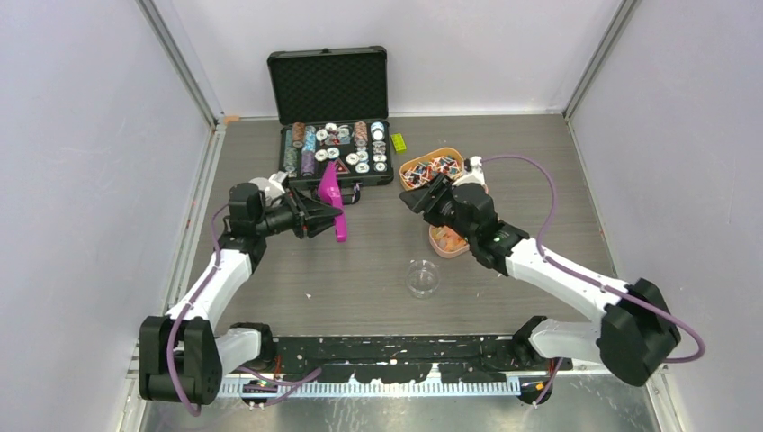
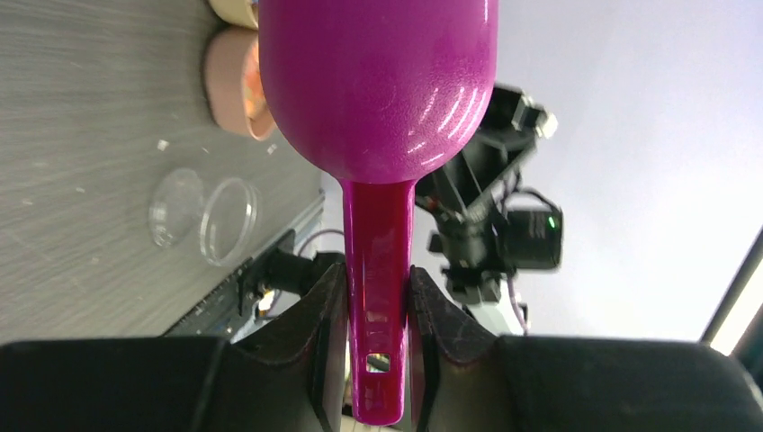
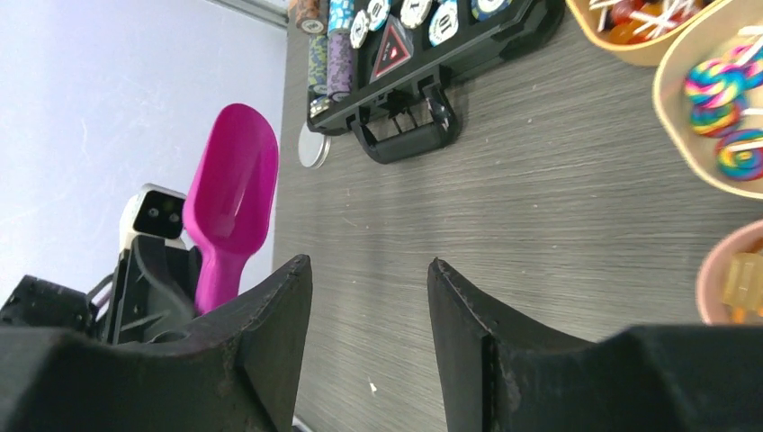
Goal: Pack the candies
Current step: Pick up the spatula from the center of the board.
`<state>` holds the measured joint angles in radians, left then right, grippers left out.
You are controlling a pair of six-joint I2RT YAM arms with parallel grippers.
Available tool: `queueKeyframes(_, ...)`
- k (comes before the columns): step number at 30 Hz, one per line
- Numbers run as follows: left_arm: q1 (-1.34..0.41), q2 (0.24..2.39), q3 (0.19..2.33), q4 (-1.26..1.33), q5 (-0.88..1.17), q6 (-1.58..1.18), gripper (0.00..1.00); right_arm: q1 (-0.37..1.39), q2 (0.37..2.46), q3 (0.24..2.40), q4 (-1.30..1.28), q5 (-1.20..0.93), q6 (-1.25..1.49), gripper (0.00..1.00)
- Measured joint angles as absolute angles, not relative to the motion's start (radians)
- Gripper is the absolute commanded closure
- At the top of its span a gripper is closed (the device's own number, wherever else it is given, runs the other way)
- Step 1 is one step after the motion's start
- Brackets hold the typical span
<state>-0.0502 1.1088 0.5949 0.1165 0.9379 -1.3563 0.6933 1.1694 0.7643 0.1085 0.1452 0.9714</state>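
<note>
My left gripper (image 1: 322, 216) is shut on the handle of a magenta scoop (image 1: 334, 205), which it holds above the table with the bowl end pointing away. The left wrist view shows both pads (image 2: 328, 333) pressed against that handle (image 2: 378, 297). The candies (image 1: 430, 167) lie in a tan bowl (image 1: 450, 151) right of the case, and more fill a pinkish bowl (image 1: 447, 241) under my right arm. In the right wrist view I see striped candies (image 3: 720, 108) at the right edge. My right gripper (image 1: 416, 200) hangs open over bare table, fingers (image 3: 288, 306) apart with nothing between them.
A black case (image 1: 333, 148) of poker chips stands open at the back with its lid raised. A small yellow-green block (image 1: 399, 141) lies beside it. A clear round cup (image 1: 422, 278) sits near the front middle, seen without a lid in the left wrist view.
</note>
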Motion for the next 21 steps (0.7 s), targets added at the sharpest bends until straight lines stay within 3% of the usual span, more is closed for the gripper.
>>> queueKeyframes(3,-0.102,1.108,0.592,0.194,0.968,-1.402,1.00,0.664,1.243,0.743,0.210,0.071,1.030,0.41)
queueKeyframes(10,-0.192,1.083,0.591,0.363,0.998,-1.524,1.00,0.663,1.327,0.740,0.476,-0.006,1.129,0.46)
queueKeyframes(21,-0.247,1.028,0.586,0.431,0.993,-1.594,1.00,0.657,1.468,0.751,0.738,-0.107,1.205,0.46)
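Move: The magenta spatula, already held by its handle in the left hand, has its middle about 16 cm left of the right hand, level with it front to back and some 3 cm higher. On the table, about 19 cm lower than the right hand, the black case is 15 cm ahead and 17 cm left, and the lollipop tray 4 cm ahead and 13 cm right. From the left hand, the right gripper is 15 cm right and 3 cm ahead, at about its height. Keeping its pinch on the spatula's handle, the left hand lifts it some 7 cm while drawing back and to the right about 5 cm each. The right hand comes to meet the blade, about 6 cm left and a little forward, dipping slightly before rising to end 3 cm higher; it rolls its left side up some 25 degrees, fingers still half open. ##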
